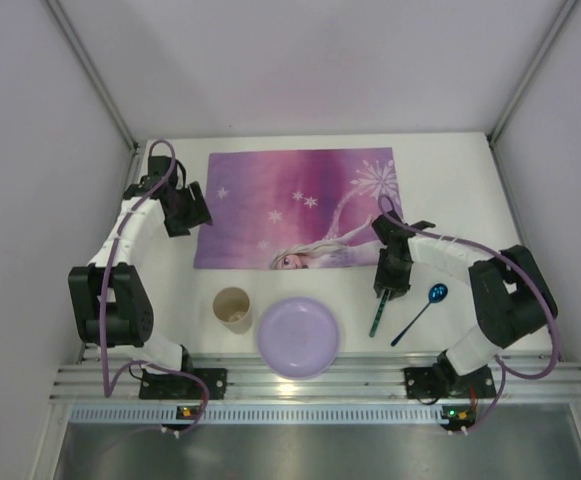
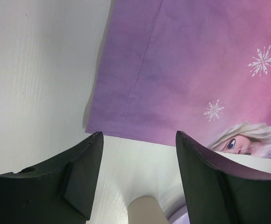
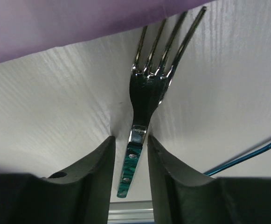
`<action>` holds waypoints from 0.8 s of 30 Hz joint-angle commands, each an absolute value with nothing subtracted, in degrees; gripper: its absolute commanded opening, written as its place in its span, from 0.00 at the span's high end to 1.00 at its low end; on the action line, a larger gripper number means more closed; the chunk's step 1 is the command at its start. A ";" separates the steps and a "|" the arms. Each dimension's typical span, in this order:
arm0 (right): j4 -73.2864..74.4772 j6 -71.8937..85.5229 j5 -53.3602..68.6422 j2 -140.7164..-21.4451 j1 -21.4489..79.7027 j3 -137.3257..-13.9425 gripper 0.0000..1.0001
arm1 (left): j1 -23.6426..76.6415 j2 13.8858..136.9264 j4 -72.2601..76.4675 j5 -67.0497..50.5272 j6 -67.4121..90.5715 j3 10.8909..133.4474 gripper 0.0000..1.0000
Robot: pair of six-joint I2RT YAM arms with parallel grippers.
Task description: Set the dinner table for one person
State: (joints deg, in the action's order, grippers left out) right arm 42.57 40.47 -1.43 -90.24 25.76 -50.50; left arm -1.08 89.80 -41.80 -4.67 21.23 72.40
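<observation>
The white dinner table (image 1: 450, 190) carries a purple-pink cartoon placemat (image 1: 290, 205) at its far middle. A fork (image 1: 377, 315) with a green handle lies near the mat's right front corner. My right gripper (image 1: 388, 288) is low over it. In the right wrist view the jaws (image 3: 130, 140) are narrowly apart and straddle the neck of the fork (image 3: 147, 88), which lies flat on the table. My left gripper (image 1: 192, 215) is open and empty over the mat's left edge, and its wrist view (image 2: 137, 154) shows bare table between the jaws.
A beige cup (image 1: 233, 308) and a lilac plate (image 1: 298, 337) stand side by side at the front edge. A blue spoon (image 1: 425, 308) lies right of the fork, its handle showing in the right wrist view (image 3: 247, 156). White walls enclose the table.
</observation>
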 commanded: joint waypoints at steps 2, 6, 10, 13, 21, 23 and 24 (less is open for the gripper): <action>38.59 39.99 -1.76 -93.16 26.46 -49.66 0.72 | -1.23 87.98 -41.48 -4.48 20.65 72.33 0.32; 37.36 39.29 -1.50 -94.22 26.37 -48.60 0.89 | -1.23 87.28 -41.84 -3.96 20.48 72.25 0.32; 38.93 38.15 -2.11 -94.40 26.02 -48.43 1.00 | -0.18 86.92 -42.27 -2.91 20.13 72.42 0.33; 42.97 37.36 -2.90 -91.94 25.84 -48.52 1.00 | 5.60 87.10 -43.41 1.47 19.16 74.00 0.33; 57.99 37.70 -3.96 -76.57 23.38 -49.83 1.00 | 16.08 91.48 -43.59 3.78 20.30 79.18 0.31; 62.98 38.14 -3.52 -71.84 22.15 -52.10 1.00 | 18.10 92.46 -43.86 3.69 20.56 81.20 0.31; 64.67 38.49 -3.25 -70.15 22.15 -53.08 1.00 | 18.63 93.24 -43.94 3.43 20.48 82.34 0.31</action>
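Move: The fork lies between the right hand's half-open fingers, its middle about 1 cm below them; the spoon is some 7 cm right and 6 back, the plate about 21 left and 11 back. From the open left hand the plate is roughly 23 cm right and 26 back, the cup 7 right and 21 back, the fork 43 right and 15 back, all lower. Right fingers pinch the fork and carry it up, back and right; open left hand swings 10 cm right. ##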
